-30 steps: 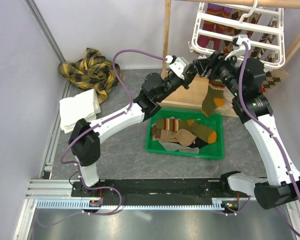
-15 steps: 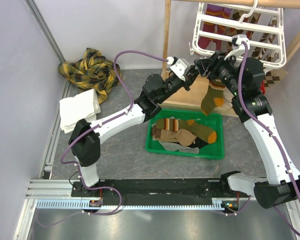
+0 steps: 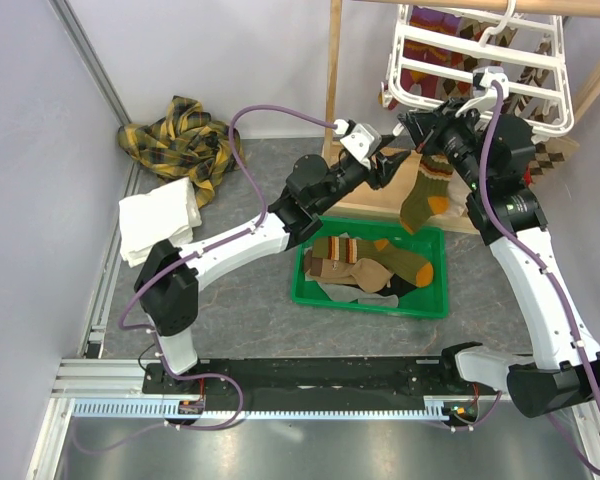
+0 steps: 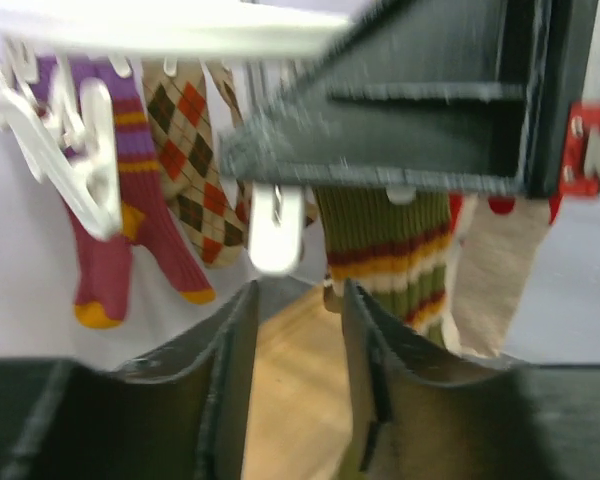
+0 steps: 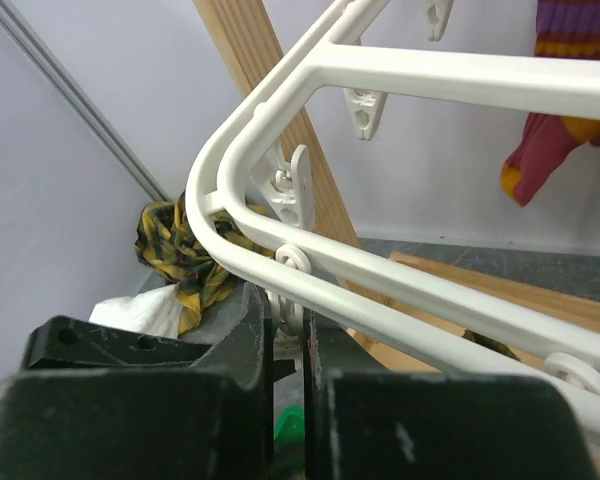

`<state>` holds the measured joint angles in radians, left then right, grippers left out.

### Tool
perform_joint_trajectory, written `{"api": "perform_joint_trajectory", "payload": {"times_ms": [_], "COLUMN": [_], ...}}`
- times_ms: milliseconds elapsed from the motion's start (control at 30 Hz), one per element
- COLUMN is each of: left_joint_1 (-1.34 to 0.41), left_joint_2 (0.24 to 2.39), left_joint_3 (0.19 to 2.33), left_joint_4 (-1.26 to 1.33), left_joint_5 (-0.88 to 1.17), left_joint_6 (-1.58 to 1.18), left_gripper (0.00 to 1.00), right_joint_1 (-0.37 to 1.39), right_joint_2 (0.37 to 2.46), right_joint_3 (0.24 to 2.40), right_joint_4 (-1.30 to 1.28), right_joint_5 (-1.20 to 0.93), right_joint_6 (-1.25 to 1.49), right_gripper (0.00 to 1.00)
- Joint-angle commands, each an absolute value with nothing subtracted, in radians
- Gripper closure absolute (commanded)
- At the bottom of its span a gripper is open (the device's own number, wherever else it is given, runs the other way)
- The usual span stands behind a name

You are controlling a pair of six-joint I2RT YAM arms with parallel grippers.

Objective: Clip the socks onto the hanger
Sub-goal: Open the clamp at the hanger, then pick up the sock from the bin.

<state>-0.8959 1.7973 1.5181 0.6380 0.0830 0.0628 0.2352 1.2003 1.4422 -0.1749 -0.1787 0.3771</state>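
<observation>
An olive sock [image 3: 425,195] with red and yellow stripes [image 4: 385,245] hangs below the lower left corner of the white hanger [image 3: 392,70]; its top is hidden behind my right gripper [image 3: 418,128]. That gripper [image 5: 287,300] is shut on a white clip [image 5: 292,312] just under the hanger's curved frame [image 5: 380,270]. My left gripper [image 3: 393,166] stands open just left of the sock, and only the wooden base shows between its fingers [image 4: 298,295]. The clip [image 4: 273,228] in my right gripper dangles above them. Purple [image 4: 110,230] and argyle [image 4: 195,160] socks hang on the hanger. More socks [image 3: 365,262] lie in the green bin [image 3: 435,300].
A wooden frame post [image 3: 332,70] rises just left of the hanger, on a wooden base beneath the hanging sock. A yellow plaid cloth [image 3: 185,140] and a folded white towel [image 3: 158,225] lie at the back left by the wall.
My left gripper has opened. My right gripper has closed on the clip.
</observation>
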Motion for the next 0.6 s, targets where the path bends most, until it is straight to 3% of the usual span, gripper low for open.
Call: {"api": "perform_joint_trajectory", "payload": {"times_ms": [0, 67, 167, 400, 567], "left_joint_1": [-0.914, -0.914, -0.914, -0.914, -0.913], "left_joint_2": [1.717, 1.695, 1.635, 1.509, 1.5], "left_joint_3": [1.476, 1.442, 1.393, 1.298, 1.312], "left_joint_4": [0.62, 0.589, 0.528, 0.142, -0.268], "left_joint_5": [0.04, 0.008, -0.067, -0.366, -0.425], "left_joint_6": [0.009, -0.034, -0.107, -0.479, -0.696], "left_gripper": [0.4, 0.24, 0.11, 0.07, 0.06], "right_joint_1": [0.235, 0.235, 0.235, 0.235, 0.235], "right_joint_2": [1.177, 1.175, 1.17, 1.163, 1.157], "right_joint_3": [1.454, 1.451, 1.447, 1.433, 1.422], "right_joint_4": [-0.14, -0.143, -0.147, -0.152, -0.156], "right_joint_5": [-0.175, -0.173, -0.169, -0.161, -0.152], "right_joint_6": [0.373, 0.365, 0.359, 0.35, 0.344], "right_gripper": [1.0, 1.0, 1.0, 1.0, 1.0]}}
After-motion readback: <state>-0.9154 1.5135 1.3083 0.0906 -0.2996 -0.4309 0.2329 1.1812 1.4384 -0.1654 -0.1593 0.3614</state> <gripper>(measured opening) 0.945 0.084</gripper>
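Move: Almost straight below the left hand, some 38 cm down and about 1 cm back, lie the socks in the green tray. The clamp is just past its fingertips, about 2 cm ahead, 3 cm right and 2 cm up, already pinched at the right hand's point. The hanging sock is roughly 1 cm ahead, 8 cm right and 11 cm below the left hand. From the right hand, the hanger's middle is about 8 cm ahead, 13 cm right and 3 cm up. Backing away from the clamp and the right fingertips, the left hand opens from half to nearly full, sinking about 9 cm, first straight down, then also swinging some 9 cm left. It tips down around 40 degrees and turns counter-clockwise to face the tray. The right hand keeps its pinch on the clamp, barely rising. ##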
